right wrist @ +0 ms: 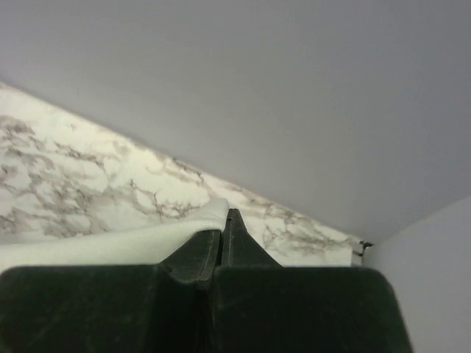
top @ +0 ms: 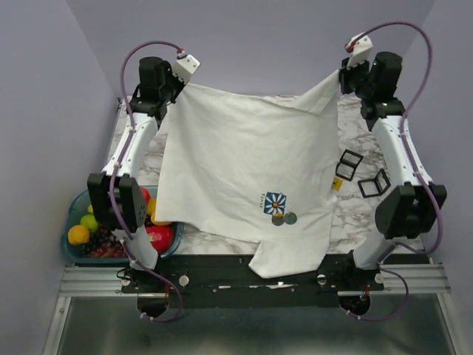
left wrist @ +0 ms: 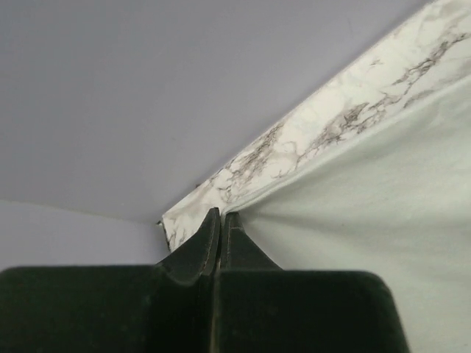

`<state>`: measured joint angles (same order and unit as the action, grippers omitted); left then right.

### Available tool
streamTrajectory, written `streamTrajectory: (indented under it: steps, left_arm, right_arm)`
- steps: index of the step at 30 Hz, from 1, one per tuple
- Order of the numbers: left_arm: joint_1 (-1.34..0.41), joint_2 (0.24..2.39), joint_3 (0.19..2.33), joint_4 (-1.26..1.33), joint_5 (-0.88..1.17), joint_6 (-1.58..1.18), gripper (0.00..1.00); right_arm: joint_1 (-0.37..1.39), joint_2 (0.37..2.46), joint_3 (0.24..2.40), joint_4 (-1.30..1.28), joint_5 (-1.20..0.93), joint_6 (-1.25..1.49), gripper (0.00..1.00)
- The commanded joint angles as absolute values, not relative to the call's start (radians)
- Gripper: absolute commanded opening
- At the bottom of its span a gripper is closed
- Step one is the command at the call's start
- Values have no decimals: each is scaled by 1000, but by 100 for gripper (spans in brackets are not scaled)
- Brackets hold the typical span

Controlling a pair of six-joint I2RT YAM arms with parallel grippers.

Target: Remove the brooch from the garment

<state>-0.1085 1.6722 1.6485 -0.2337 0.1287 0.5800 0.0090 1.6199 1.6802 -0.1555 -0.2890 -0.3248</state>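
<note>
The white garment point(top: 244, 163) is spread over the marble table, its near hem hanging over the front edge. The brooch point(top: 276, 202), a white-petalled flower on blue with a yellow centre, sits on the cloth low and right of centre, with a small dark mark with yellow point(top: 278, 219) just below it. My left gripper point(top: 179, 83) is shut on the garment's far left corner, as the left wrist view shows point(left wrist: 221, 215) with cloth point(left wrist: 368, 213) beside it. My right gripper point(top: 341, 74) is shut on the far right corner, lifted point(right wrist: 227, 219), cloth point(right wrist: 110, 246) at its left.
A teal bowl point(top: 72, 214) of fruit stands at the near left under the left arm. Two small black square frames point(top: 349, 164) point(top: 374, 183) lie on the marble table point(top: 362, 133) right of the cloth. Purple walls close in the back and sides.
</note>
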Motion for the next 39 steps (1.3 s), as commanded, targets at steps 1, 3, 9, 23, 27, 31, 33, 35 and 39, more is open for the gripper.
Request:
streamTrajectory:
  steps: [1,3,9,23,27,31,33,35,39]
  left_arm:
    - [-104,1926,1908,-303,65,603,0]
    - [-103,2051,2034,-353,41,601,0]
    - [-98,2197,2141,-371,-50,629,0]
    - [-97,2173,2188,-430,-98,536,60]
    - [-158,2008,2002,-375,-17,459,68]
    - [-235,1867,1757,-380,122,413,68]
    - [-267,1830,1636,-431,222,391,68]
    - [-279,1828,1547,-463,282,322,67]
    - [-291,1876,1482,-552,376,279,62]
  right_arm:
    - [40,1819,1773,-100,-247,-396,1]
    - [43,1952,1857,-112,-216,-414,0]
    - [60,2196,2069,-150,-146,-443,0]
    - [113,2381,2346,-118,-44,-434,58]
    - [114,2152,2095,-143,-168,-486,68]
    - [115,1924,1783,-248,-542,-639,70]
    - [126,1853,1691,-357,-639,-747,70]
    - [144,1786,1591,-455,-742,-910,69]
    - [230,1735,1447,-719,-723,-1274,64]
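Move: Each hand holds a corner of the garment. The table's far end lies about 12 cm ahead of the left hand and 24 below; for the right, some 15 ahead and 30 below. From the left hand, the round brooch is roughly 28 cm back and 35 right; from the right, 27 back and 18 left. The flower print is just beyond it, 21 back and 21 left of the right hand. Both hands lay the garment forward and down, 10–20 cm, open to release it, then draw back and inward. ##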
